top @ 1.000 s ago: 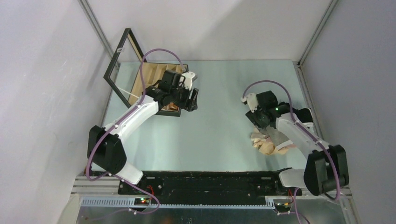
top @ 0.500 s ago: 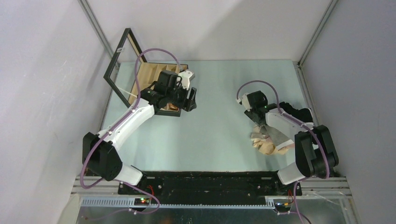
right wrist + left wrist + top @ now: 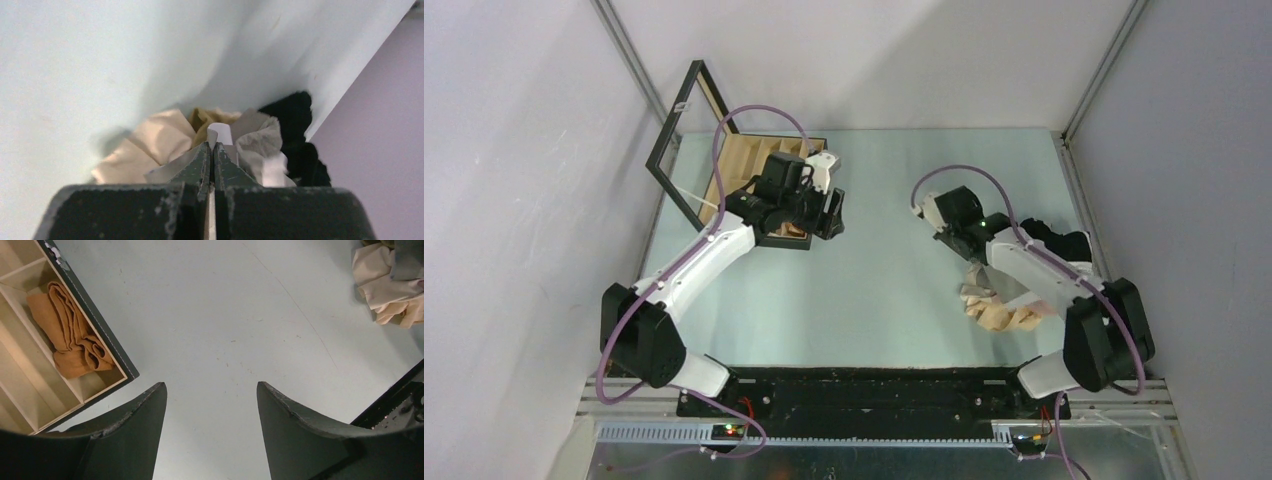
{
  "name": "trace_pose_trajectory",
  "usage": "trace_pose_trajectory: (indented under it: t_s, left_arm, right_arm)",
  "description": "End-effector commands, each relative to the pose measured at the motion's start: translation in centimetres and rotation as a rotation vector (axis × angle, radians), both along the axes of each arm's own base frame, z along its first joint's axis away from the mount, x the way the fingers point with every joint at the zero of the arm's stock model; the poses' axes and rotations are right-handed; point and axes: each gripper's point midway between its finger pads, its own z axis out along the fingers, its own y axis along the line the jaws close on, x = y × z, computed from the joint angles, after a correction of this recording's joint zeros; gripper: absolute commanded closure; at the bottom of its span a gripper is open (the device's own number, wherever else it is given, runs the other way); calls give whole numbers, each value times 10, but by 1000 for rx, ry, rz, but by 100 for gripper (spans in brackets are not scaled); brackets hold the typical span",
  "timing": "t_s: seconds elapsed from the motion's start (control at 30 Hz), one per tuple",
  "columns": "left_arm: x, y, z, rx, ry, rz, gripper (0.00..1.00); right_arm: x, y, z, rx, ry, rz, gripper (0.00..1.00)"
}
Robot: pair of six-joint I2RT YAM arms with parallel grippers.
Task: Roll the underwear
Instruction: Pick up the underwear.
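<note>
My right gripper (image 3: pixel 210 145) is shut on a fold of the grey underwear (image 3: pixel 257 135), and pale cloth shows on both sides of its tips. Behind it lie the beige underwear (image 3: pixel 150 140) and the black one (image 3: pixel 300 130). From above, this pile (image 3: pixel 999 312) sits at the table's right, partly under the right arm. The rust-brown underwear (image 3: pixel 70 335) lies rolled in a compartment of the wooden box (image 3: pixel 107 337). My left gripper (image 3: pixel 210 385) hangs open over bare table just right of the box, holding nothing.
The box (image 3: pixel 749 160) stands at the back left with its black-framed lid (image 3: pixel 674 140) raised against the wall. A side wall (image 3: pixel 380 125) rises close behind the pile on the right. The black base rail (image 3: pixel 874 385) runs along the near edge.
The right gripper has closed on the grey cloth, and its wrist has shifted left and back from the pile. The left arm swung slightly, then held still with its jaws wide.
</note>
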Motion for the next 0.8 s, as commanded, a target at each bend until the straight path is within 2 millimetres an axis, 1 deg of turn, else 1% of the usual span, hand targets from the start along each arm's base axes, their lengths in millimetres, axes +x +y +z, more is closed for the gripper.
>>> trace_pose_trajectory:
  t_s: [0.0,0.03,0.07,0.1,0.13,0.17,0.2,0.23,0.27,0.3,0.33,0.37,0.4,0.47,0.53,0.57,0.6,0.63,0.67,0.7,0.73,0.77]
  left_arm:
    - [5,2,18,-21,-52,24,28]
    - [5,3,17,-16,-50,28,28]
    - [7,4,16,-10,-48,35,29]
    - [9,6,16,-1,-48,41,29]
    - [11,9,15,8,-50,52,29]
    - [12,12,15,17,-49,57,29]
    - [14,17,15,30,-52,75,29]
    - [15,20,16,38,-52,84,30]
    - [19,27,17,49,-55,108,30]
    - [19,32,18,55,-52,124,30]
    - [22,40,19,58,-53,155,30]
    - [22,44,23,56,-57,170,30]
    - [25,51,25,56,-62,191,30]
    - [26,59,31,63,-81,212,31]
    - [25,64,35,73,-99,218,31]
    - [25,66,37,74,-106,220,31]
    - [23,66,36,77,-105,217,30]
    - [22,65,34,74,-99,208,31]
    - [20,64,31,74,-89,200,30]
    - [18,60,29,61,-77,179,31]
    - [16,59,23,61,-61,171,31]
    - [14,54,20,49,-45,153,31]
  right_arm:
    - [-11,65,89,214,-117,118,100]
    - [-11,78,111,272,-145,130,100]
    - [-20,96,133,346,-143,186,100]
    - [-26,105,142,393,-136,200,100]
    - [-36,120,162,464,-128,252,100]
    - [-43,129,170,514,-115,267,100]
    - [-57,143,189,600,-83,337,100]
    - [-66,148,196,640,-56,358,100]
    - [-77,160,216,717,-44,423,100]
    - [-85,163,222,753,-23,438,100]
    - [-95,170,238,806,-17,487,100]
    - [-101,172,243,830,-5,498,100]
    - [-108,175,252,863,-2,529,100]
    - [-115,175,260,901,9,552,100]
    - [-118,171,261,928,15,555,100]
    - [-116,164,263,940,-6,537,100]
    - [-113,160,252,936,6,502,100]
    - [-106,149,237,928,5,448,100]
    - [-96,135,227,924,-1,388,100]
    - [-93,126,201,904,34,338,100]
    - [-82,110,185,878,29,274,100]
    - [-78,98,151,838,82,208,100]
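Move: At the left edge of the clothes pile, the right hand already pinches the grey underwear, whose middle lies about 5 cm back, 7 cm right and 5 cm below it. The cream cloth sits some 11 cm back and 3 cm right, and the black cloth about 16 cm right and 3 cm farther out, both roughly 5 cm lower. From the left hand the grey underwear is about 37 cm right, 7 cm back and 14 cm below. Whipping up and left off the pile, the right hand keeps its pinch and rises about 25 cm, drawing back towards the base as it rolls some 50 degrees so the fingers swing to point left; at the end it dips and returns a few centimetres rightward. The open, empty left hand shifts about 6 cm left towards the box, turning slightly counter-clockwise. ##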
